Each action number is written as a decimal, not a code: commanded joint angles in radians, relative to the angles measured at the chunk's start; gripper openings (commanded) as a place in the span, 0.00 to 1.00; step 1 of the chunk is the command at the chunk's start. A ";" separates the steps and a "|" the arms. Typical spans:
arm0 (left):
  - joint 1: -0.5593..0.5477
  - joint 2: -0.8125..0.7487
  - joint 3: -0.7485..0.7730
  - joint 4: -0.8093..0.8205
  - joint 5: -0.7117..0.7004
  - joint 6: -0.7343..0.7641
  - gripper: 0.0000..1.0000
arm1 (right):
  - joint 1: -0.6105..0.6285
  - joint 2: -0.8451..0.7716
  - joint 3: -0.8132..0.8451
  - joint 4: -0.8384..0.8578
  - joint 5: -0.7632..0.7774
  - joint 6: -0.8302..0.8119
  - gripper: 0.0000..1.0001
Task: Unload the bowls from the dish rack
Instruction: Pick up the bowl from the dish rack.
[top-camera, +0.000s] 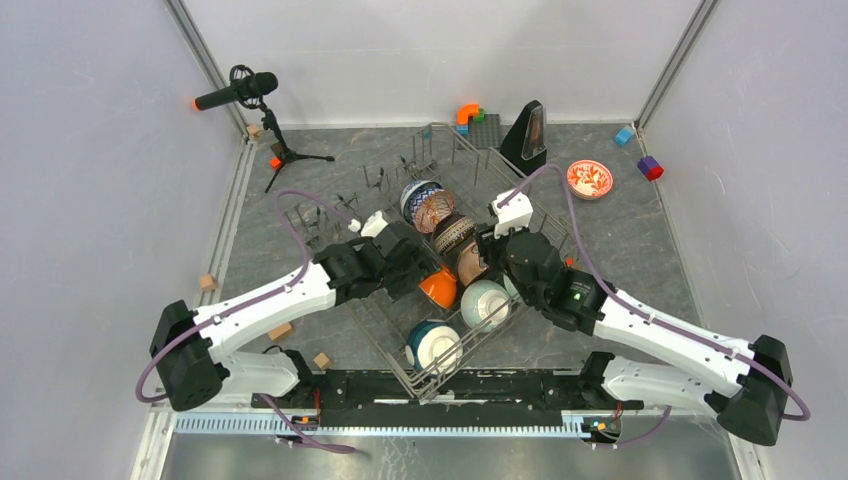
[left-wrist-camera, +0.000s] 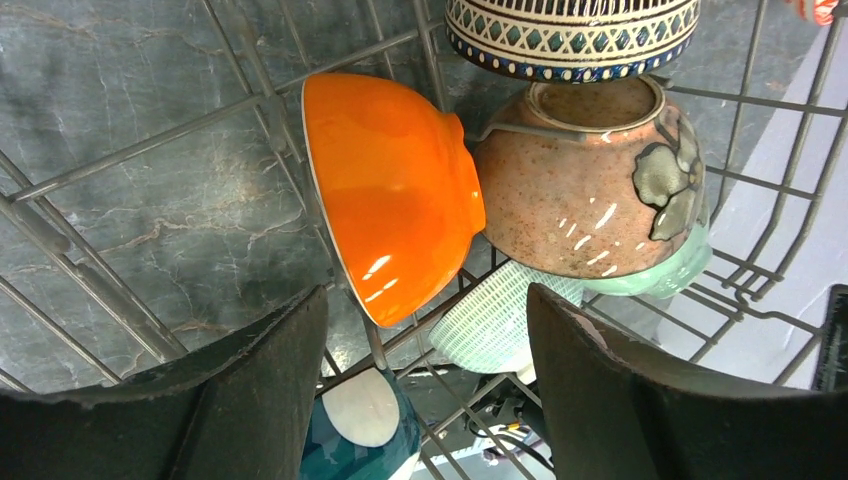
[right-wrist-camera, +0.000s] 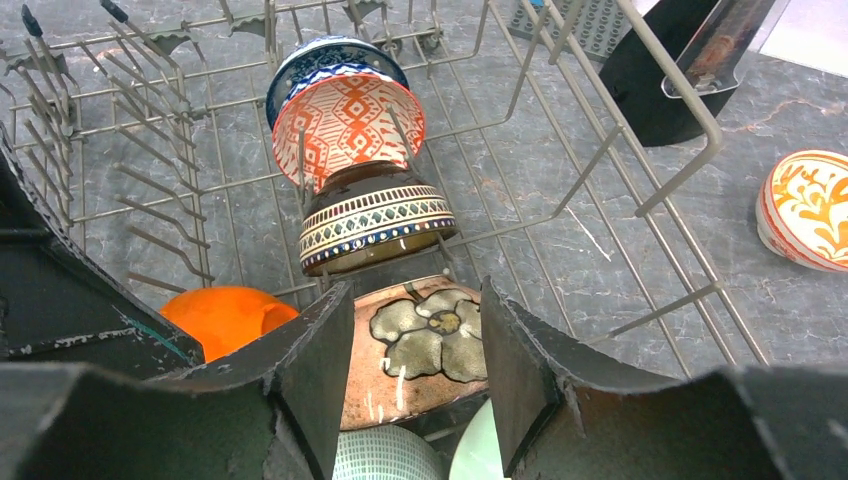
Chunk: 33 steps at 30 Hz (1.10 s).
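Note:
The dish rack (top-camera: 384, 338) lies diagonally at mid table. A row of bowls stands in it: blue-white with red-lattice (top-camera: 427, 205), striped (top-camera: 455, 234), tan with a flower (right-wrist-camera: 425, 335), orange (top-camera: 438, 288), mint green (top-camera: 485, 303) and teal (top-camera: 433, 346). A red-floral bowl (top-camera: 589, 179) sits on the table at the right. My left gripper (left-wrist-camera: 425, 375) is open just short of the orange bowl (left-wrist-camera: 390, 190), holding nothing. My right gripper (right-wrist-camera: 417, 300) is open, with its fingers short of the tan bowl.
A black metronome (top-camera: 527, 138), a dark block tray (top-camera: 484, 130) and small coloured blocks (top-camera: 650, 167) stand at the back right. At the back left a microphone on a tripod (top-camera: 243, 92) stands. Wooden blocks (top-camera: 281, 331) lie by the left arm.

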 joint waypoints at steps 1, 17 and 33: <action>-0.025 0.036 0.061 -0.028 -0.060 -0.079 0.79 | -0.018 -0.039 -0.008 0.016 -0.015 0.020 0.55; -0.037 0.106 0.048 0.068 -0.058 -0.106 0.63 | -0.047 -0.089 -0.059 0.033 -0.045 0.009 0.56; -0.045 0.116 0.030 0.149 -0.053 -0.094 0.51 | -0.060 -0.104 -0.096 0.055 -0.069 0.002 0.56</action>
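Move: The orange bowl's middle is about 2 cm ahead of the left gripper, 2 cm to its right and 4 cm below. The brown flowered bowl sits roughly 8 cm right of the orange one and 5 cm farther out. The pale green bowl is some 10 cm right of the orange one and 4 cm nearer; the teal bowl is about 12 cm straight back from it. From the right gripper, the orange bowl lies about 8 cm back, 11 cm left and 12 cm below. Bring the left gripper down about 2.5 cm and slightly to the right over the near end of the orange bowl. While still sinking, close the fingers from wide to about half open to pinch it, one finger at its open side, the other on its outer wall. Ease the right gripper some 2 cm to its right and a little down, fingers staying half open. ##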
